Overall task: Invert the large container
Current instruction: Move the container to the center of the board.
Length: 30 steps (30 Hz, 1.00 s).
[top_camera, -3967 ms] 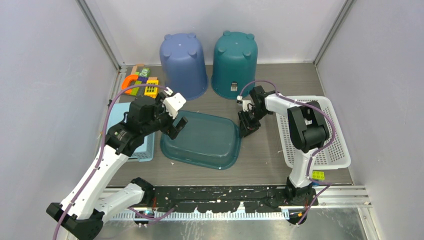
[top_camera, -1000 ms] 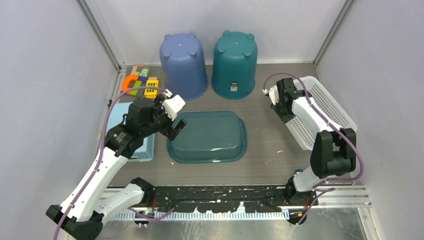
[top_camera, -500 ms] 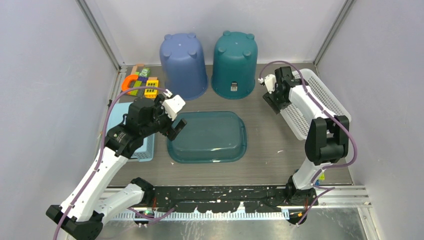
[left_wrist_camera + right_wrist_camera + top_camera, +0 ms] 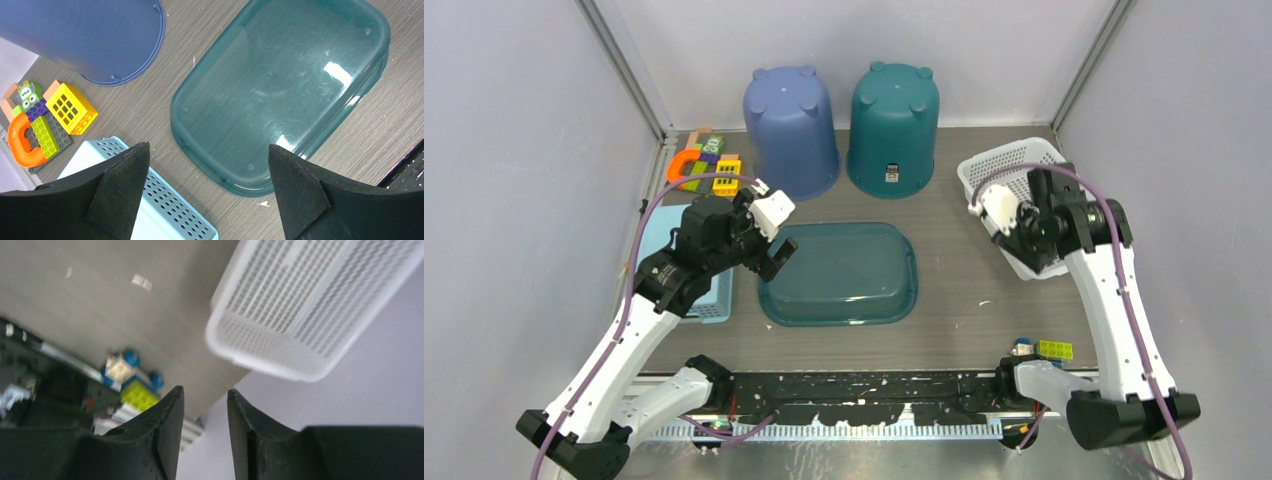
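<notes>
The large container, a white mesh basket (image 4: 1009, 165), lies flat, open side up, at the right, partly hidden behind my right arm. In the right wrist view its meshed inside faces me. My right gripper (image 4: 1022, 232) (image 4: 205, 389) is just in front of it, open by a narrow gap, with nothing between the fingers and not touching the basket. A teal tub (image 4: 839, 272) (image 4: 280, 90) lies bottom up in the middle of the table. My left gripper (image 4: 769, 245) (image 4: 208, 146) hovers wide open over the tub's left end.
Blue (image 4: 791, 130) and teal (image 4: 894, 125) buckets stand upside down at the back. A light blue perforated basket (image 4: 714, 295) (image 4: 150, 200) sits under my left arm, with toy blocks (image 4: 704, 165) behind it. A yellow-green brick (image 4: 1054, 349) lies by the right arm's base.
My right arm swung the white basket round, let go of it and drew back toward the near right. The basket now lies flat at a different angle. The left arm has not moved, but the teal tub has turned a little.
</notes>
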Tool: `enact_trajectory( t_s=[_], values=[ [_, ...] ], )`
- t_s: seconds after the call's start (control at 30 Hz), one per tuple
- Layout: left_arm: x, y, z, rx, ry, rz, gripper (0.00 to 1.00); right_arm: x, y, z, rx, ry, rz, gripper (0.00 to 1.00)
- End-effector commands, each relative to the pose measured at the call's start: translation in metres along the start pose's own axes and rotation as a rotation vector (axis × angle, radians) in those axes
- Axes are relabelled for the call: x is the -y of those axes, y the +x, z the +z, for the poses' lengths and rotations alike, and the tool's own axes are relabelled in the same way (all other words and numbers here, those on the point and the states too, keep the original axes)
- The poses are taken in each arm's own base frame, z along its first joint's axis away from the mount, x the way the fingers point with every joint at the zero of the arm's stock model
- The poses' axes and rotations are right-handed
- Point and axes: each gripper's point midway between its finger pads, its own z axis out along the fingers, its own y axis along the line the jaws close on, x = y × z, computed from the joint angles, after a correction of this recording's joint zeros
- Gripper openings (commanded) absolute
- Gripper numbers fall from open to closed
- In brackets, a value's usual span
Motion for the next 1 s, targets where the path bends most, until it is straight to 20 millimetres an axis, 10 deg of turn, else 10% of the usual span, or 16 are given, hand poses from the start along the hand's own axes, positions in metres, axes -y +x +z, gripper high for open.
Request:
enact_trajectory(
  t_s=[0.0,0.17,0.5,0.97],
  values=[
    [-0.003,-0.012,-0.005,0.049,-0.010,0.008,0.89,-0.056,0.088,-0.015,-0.319,-0.235,-0.188,0.38],
    [-0.003,-0.014,-0.007,0.049,-0.008,0.007,0.89,-0.086,0.131,-0.021,-0.437,-0.340,-0.235,0.01],
    [-0.003,-0.013,-0.006,0.044,-0.005,0.007,0.89,-0.122,0.175,-0.003,-0.511,-0.496,-0.354,0.01],
    [-0.005,-0.011,-0.003,0.026,-0.010,0.014,0.90,-0.117,0.211,0.022,-0.515,-0.760,-0.243,0.01]
  ],
)
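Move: The right hand is empty and high over the near corner of the white basket, whose middle lies some 18 cm farther out, 8 cm to the right and 19 cm below. The brick car sits about 10 cm back, 6 cm to the right and 20 cm below. The green container is roughly 37 cm to the left, 6 cm ahead and 20 cm lower. From the left hand, the white basket is about 21 cm ahead, 56 cm to the right and 21 cm down. Back and down the right hand sweeps, nearly 17 cm towards its base while sinking about 14 cm and edging right, quick at first and then easing. It draws away from the white basket and comes down near the brick car; the empty fingers shut early on, and the wrist tips nearly 50 degrees until they point down and slightly back. ##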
